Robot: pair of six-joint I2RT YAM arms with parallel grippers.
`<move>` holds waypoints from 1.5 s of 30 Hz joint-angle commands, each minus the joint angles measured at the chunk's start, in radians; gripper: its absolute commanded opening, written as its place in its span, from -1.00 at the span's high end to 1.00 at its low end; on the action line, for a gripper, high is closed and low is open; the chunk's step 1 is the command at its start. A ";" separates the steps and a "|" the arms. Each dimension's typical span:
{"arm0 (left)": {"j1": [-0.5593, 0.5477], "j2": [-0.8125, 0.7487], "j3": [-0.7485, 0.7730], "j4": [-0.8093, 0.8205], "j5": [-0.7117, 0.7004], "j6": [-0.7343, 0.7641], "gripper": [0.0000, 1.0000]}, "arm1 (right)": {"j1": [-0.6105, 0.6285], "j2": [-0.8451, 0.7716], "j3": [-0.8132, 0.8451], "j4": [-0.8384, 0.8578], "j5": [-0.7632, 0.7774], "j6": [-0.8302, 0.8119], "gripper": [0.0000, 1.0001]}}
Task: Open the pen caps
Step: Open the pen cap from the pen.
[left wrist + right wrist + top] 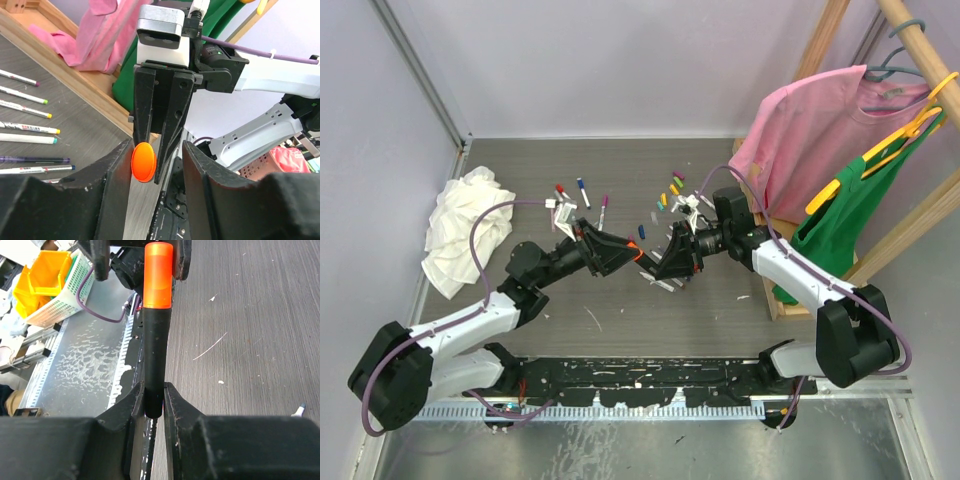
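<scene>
Above the table's middle, my right gripper (672, 262) (154, 395) is shut on the black barrel of a pen (155, 345), seen in the left wrist view as the right gripper (159, 115). The pen's orange cap (158, 275) (143, 161) points at my left gripper (620, 252) (159, 155). Its jaws stand astride the cap: one finger (117, 170) touches it, and a gap shows to the other finger (200, 170). More pens with coloured pen caps (671, 190) lie at the back of the table, and several white-barrelled pens (27, 128) show in the left wrist view.
A crumpled white cloth (465, 230) lies at the left. A wooden rack (768, 295) on the right holds a pink shirt (810, 130) and a green garment (860, 215). A few pens (582, 192) lie behind the left arm.
</scene>
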 commanded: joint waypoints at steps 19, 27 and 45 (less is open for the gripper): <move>0.009 0.056 0.002 0.091 0.048 0.011 0.54 | -0.004 0.022 0.049 0.016 -0.048 0.006 0.99; 0.009 0.077 0.014 0.116 0.074 0.015 1.00 | -0.002 0.023 0.038 0.029 -0.047 0.029 0.27; 0.002 0.252 0.067 0.265 0.124 -0.054 1.00 | 0.056 0.031 0.033 0.037 0.056 0.068 -0.04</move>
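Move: The marker's orange cap lies almost between the left fingers, about 2 cm below and 1 cm to the right of that hand. The black barrel runs down to the right from there, its middle about 4 cm right and 4 cm below. Loose pens lie on the table some 7 cm ahead, 8 cm right and 20 cm below. From the right hand, which holds the barrel's far end, the cap is about 6 cm left, 1 cm ahead and 4 cm above. The marker's orange cap is pinched by the left fingers, which sink about 2 cm onto it while closing, as the right hand holds the black end still. The right fingers then open wide and let go, staying nearly in place, and the left hand carries the marker some 3 cm farther down and 2 cm right, back between them. ##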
